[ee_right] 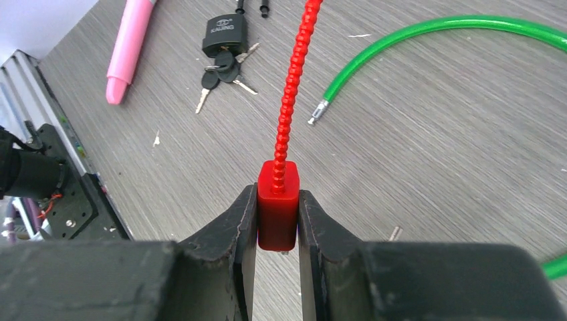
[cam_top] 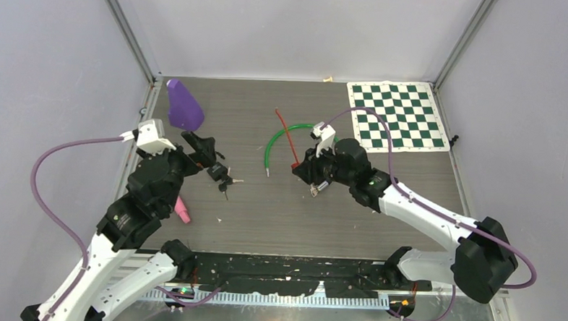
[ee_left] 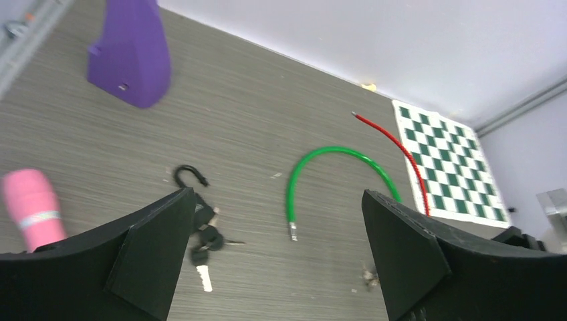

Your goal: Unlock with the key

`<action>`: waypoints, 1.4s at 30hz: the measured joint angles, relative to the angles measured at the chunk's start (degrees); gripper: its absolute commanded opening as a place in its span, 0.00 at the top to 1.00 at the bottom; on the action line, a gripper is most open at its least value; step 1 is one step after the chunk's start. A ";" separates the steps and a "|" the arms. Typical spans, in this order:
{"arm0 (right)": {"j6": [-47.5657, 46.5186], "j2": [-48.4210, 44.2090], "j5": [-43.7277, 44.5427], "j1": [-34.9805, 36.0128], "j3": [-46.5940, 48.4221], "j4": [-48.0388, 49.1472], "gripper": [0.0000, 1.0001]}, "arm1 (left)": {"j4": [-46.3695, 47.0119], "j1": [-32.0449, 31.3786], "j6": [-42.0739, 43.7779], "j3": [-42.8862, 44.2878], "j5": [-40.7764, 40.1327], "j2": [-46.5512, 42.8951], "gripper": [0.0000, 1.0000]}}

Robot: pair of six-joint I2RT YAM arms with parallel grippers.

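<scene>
A black padlock (ee_right: 224,35) lies on the table with a bunch of keys (ee_right: 224,70) at its bottom end, one key in the lock. In the left wrist view its hooked shackle (ee_left: 187,175) shows, and the body is partly hidden behind my left finger (ee_left: 154,254). My left gripper (ee_left: 281,261) hangs well above and beside the padlock (cam_top: 217,173), jaws wide open and empty. My right gripper (ee_right: 277,194) is shut on the red block (ee_right: 277,207) at the end of a red beaded cable (ee_right: 294,80), at mid table (cam_top: 295,164).
A green cable (cam_top: 282,140) curves beside the red cable (cam_top: 286,132). A purple object (cam_top: 184,104) stands at the back left, and a pink marker (cam_top: 183,211) lies near the left arm. A green checkerboard (cam_top: 395,115) sits at the back right.
</scene>
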 measured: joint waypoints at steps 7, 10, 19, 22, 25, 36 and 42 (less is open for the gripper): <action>4.09 10.43 -3.48 0.48 1.99 4.02 0.95 | -8.48 0.00 7.30 1.33 -3.54 -3.48 0.00; 4.59 18.03 -2.86 1.57 5.68 3.63 0.95 | -10.40 0.00 9.62 0.15 -4.11 -5.57 0.00; 4.20 33.57 7.58 9.66 18.80 -4.61 0.71 | -13.88 0.00 13.94 -6.82 -7.17 -10.84 0.00; 4.81 35.63 10.19 11.45 20.55 -7.76 0.52 | -14.27 0.00 14.43 -9.40 -8.04 -13.75 0.00; 5.40 36.41 12.02 12.98 21.33 -10.36 0.37 | -14.05 0.04 14.88 -10.71 -8.02 -17.79 0.01; 9.29 20.98 21.55 14.88 16.59 -17.29 0.07 | -11.13 1.90 15.98 -13.90 -8.50 -31.41 0.00; 11.43 -6.99 36.74 12.76 7.82 -18.18 0.04 | -10.62 1.90 15.96 -14.12 -8.87 -34.40 0.00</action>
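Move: Below the right hand, which still holds the red lock, the bare table spot for it lies some 9 cm left, level fore and aft, 15 cm down. The green cable's free end is about 6 cm farther out than that spot; the green cable's lock end lies 6 cm right and 2 cm ahead of the hand; the black padlock is 23 cm left and 7 cm ahead. From the empty left hand the spot is about 14 cm right, 2 cm ahead and 29 cm down. Carrying the red lock down about 14 cm and 9 cm left, the right hand tips and rolls some 20 degrees, left side down, then opens nearly wide at table height and lets go. It climbs away about 17 cm, swinging right 11 cm and turning clockwise. The open left hand withdraws left and back, some 13 cm in all, dipping first. ##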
